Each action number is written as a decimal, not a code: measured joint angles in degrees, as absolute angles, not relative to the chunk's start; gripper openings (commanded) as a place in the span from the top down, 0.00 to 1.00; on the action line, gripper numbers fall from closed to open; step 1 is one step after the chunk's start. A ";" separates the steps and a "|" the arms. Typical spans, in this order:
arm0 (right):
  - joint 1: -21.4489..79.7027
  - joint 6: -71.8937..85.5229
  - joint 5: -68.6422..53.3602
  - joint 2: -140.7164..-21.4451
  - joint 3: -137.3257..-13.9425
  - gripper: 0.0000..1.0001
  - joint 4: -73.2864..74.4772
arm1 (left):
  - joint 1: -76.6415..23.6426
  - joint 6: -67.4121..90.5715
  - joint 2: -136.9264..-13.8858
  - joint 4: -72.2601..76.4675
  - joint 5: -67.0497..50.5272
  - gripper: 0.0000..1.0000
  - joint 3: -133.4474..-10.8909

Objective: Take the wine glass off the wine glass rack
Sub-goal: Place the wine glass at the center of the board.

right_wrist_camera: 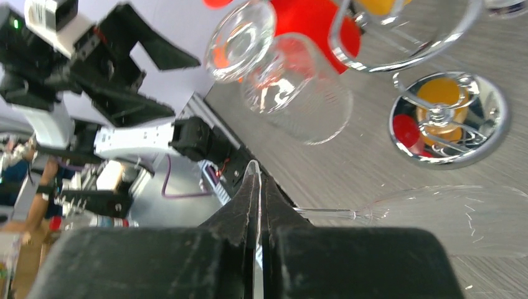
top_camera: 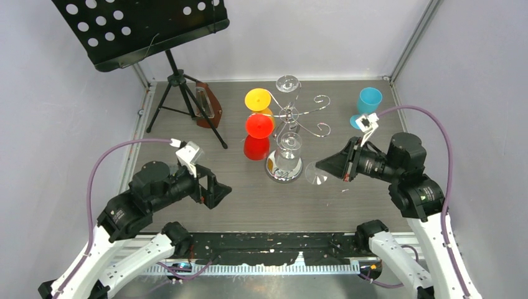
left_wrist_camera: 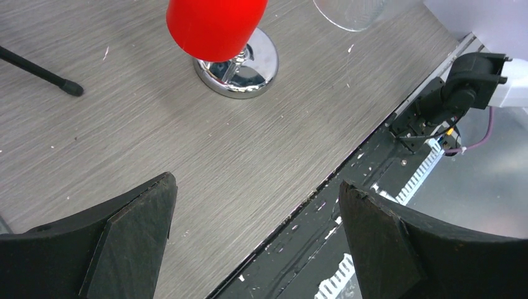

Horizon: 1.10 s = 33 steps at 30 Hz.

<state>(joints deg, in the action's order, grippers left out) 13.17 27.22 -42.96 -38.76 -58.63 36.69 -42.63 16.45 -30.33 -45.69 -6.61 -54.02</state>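
Note:
The chrome wine glass rack stands mid-table on its round mirror base. Yellow and red glasses and clear ones hang on its arms. My right gripper is shut on the thin foot of a clear wine glass, just right of the base and off the arms. In the right wrist view the foot sits between the fingertips, with the stem and bowl reaching right over the table. My left gripper is open and empty, left of the rack; its wrist view shows the rack base.
A black tripod music stand stands at the back left, with a brown object beside its legs. A blue cup stands at the back right, behind the right arm. Grey walls enclose the table.

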 measured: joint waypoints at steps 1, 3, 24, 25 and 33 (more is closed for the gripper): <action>15.07 26.74 -42.87 -38.76 -58.63 0.94 37.01 | -42.63 16.88 -30.79 -46.06 -6.37 0.01 -54.63; 18.87 25.93 -42.24 -38.76 -58.63 0.94 37.43 | -42.63 17.87 -31.53 -46.59 -6.00 0.01 -55.68; 59.20 21.67 -30.68 -53.91 -60.80 0.94 28.32 | -42.44 29.63 -32.67 -53.60 -6.11 0.01 -61.41; 60.16 21.10 -30.35 -54.63 -61.58 0.94 28.05 | -42.24 30.33 -32.67 -53.84 -6.55 0.01 -61.56; 66.98 14.87 -28.32 -61.39 -71.20 0.94 25.87 | -40.12 38.65 -32.16 -54.15 -13.91 0.01 -61.69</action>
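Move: My right hand already pinches a clear wine glass by its foot end. From it, my left hand's open fingers wait about 26 cm left, 3 cm back and 6 cm lower. The rack stands some 17 cm ahead and 12 cm left, its near hanging clear glass 11 cm ahead and 10 cm left, both 12–15 cm below. From my left hand, the held glass lies roughly 29 cm right, 8 cm ahead and 5 cm higher. I swing the pinched glass left and back with my right hand, some 20 cm past the near side of the rack towards my open left hand, turning about 40 degrees counter-clockwise; it sinks slightly, then rises again. My left hand stays wide open, easing back and up a few centimetres while rolling about its fingers. ##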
